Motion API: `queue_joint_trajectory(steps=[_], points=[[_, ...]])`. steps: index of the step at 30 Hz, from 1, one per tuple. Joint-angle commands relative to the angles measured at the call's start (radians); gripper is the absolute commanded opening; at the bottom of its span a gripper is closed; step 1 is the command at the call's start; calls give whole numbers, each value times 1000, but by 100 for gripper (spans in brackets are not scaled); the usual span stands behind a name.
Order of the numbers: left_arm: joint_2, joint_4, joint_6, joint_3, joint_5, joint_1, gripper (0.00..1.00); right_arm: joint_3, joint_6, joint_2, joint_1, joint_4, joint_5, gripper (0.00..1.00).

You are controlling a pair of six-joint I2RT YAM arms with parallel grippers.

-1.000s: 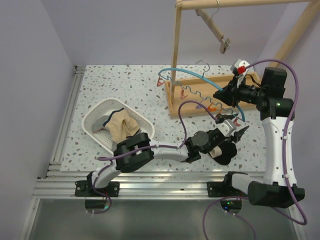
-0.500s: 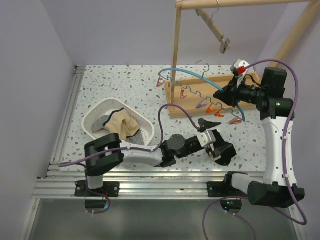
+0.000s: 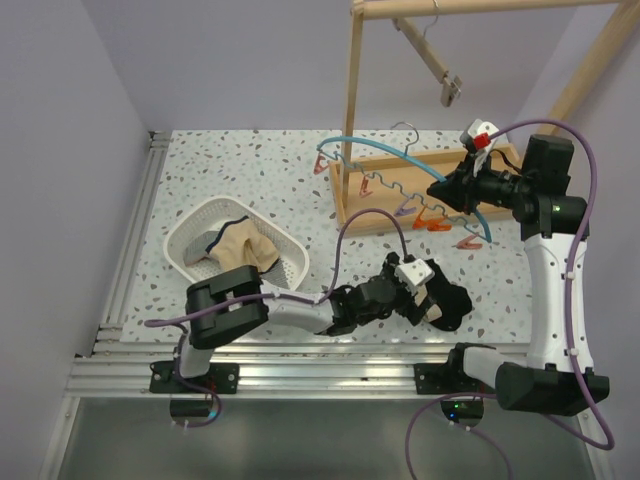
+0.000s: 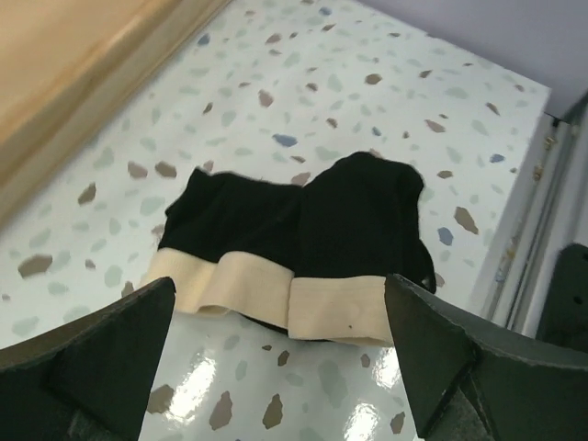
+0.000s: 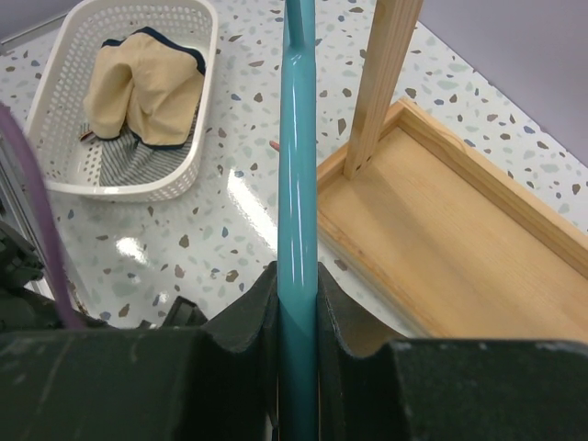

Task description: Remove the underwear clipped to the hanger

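Note:
The black underwear, with its pale waistband towards me, lies crumpled on the speckled table. My left gripper hovers open just in front of it, one finger on each side and nothing between them. From above, the left gripper is at the black pair. My right gripper is shut on the teal hanger and holds it up by the wooden rack; the hanger carries small coloured clips. The beige underwear and the grey striped underwear lie in the white basket.
The wooden rack's tray base and upright post stand at the back right, with a wooden hanger on the top bar. The basket stands left of centre. An aluminium rail runs along the near edge.
My left gripper has stayed open and dropped low in front of the black pair, while the left arm's elbow swung left. The right arm and hanger have not moved.

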Motion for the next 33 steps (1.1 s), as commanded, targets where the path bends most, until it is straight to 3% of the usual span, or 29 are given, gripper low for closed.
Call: queue_joint_trajectory(steps=[1,7,10,13,20,23,25,29,30,32,33], points=[[44,-147,-264,113,-212,11,99,12,-8,-19,-1,36,-10,0],[141,-548,-636,361,-349,44,100,9,-6,-11,-3,37,-10,0],[188,-722,-800,433,-244,98,100,9,-5,-12,-1,39,-9,0],[217,-748,-909,423,-107,150,100,8,0,-17,-1,42,-7,0],[245,-755,-991,415,-55,164,99,6,4,-17,-3,48,-9,0],[276,-775,-1006,441,-48,162,94,6,4,-18,-1,48,-7,0],[291,-778,-1023,441,-44,166,86,5,6,-22,-1,48,-7,0],[288,-725,-1017,404,-30,164,59,3,6,-23,-3,52,-7,0],[270,-702,-1014,368,-27,164,41,2,6,-22,-4,52,-7,0],[229,-604,-994,320,-31,164,26,2,6,-19,-3,51,-7,0],[212,-568,-983,264,-36,162,14,3,6,-20,-3,51,-6,0]])
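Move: The black underwear with its cream waistband lies on the table off my left hand's fingertips, its middle about 7 cm to the right, 3 cm ahead and 12 cm below. The wooden tray's middle is some 30 cm ahead and 5 cm right of that hand, 11 cm down. The white basket sits about 44 cm to its left, 12 cm ahead and 10 cm lower. From my right hand the underwear is roughly 7 cm back, 6 cm right and 34 cm down. My left hand swings forward about 9 cm and sinks about 8 cm to the forward-left end of the cream waistband, pitching the fingers down some 50 degrees and turning them counter-clockwise about 35. Then I ease back a couple of centimetres and lower another two while the wide-open fingers close almost shut on the waistband's edge. ##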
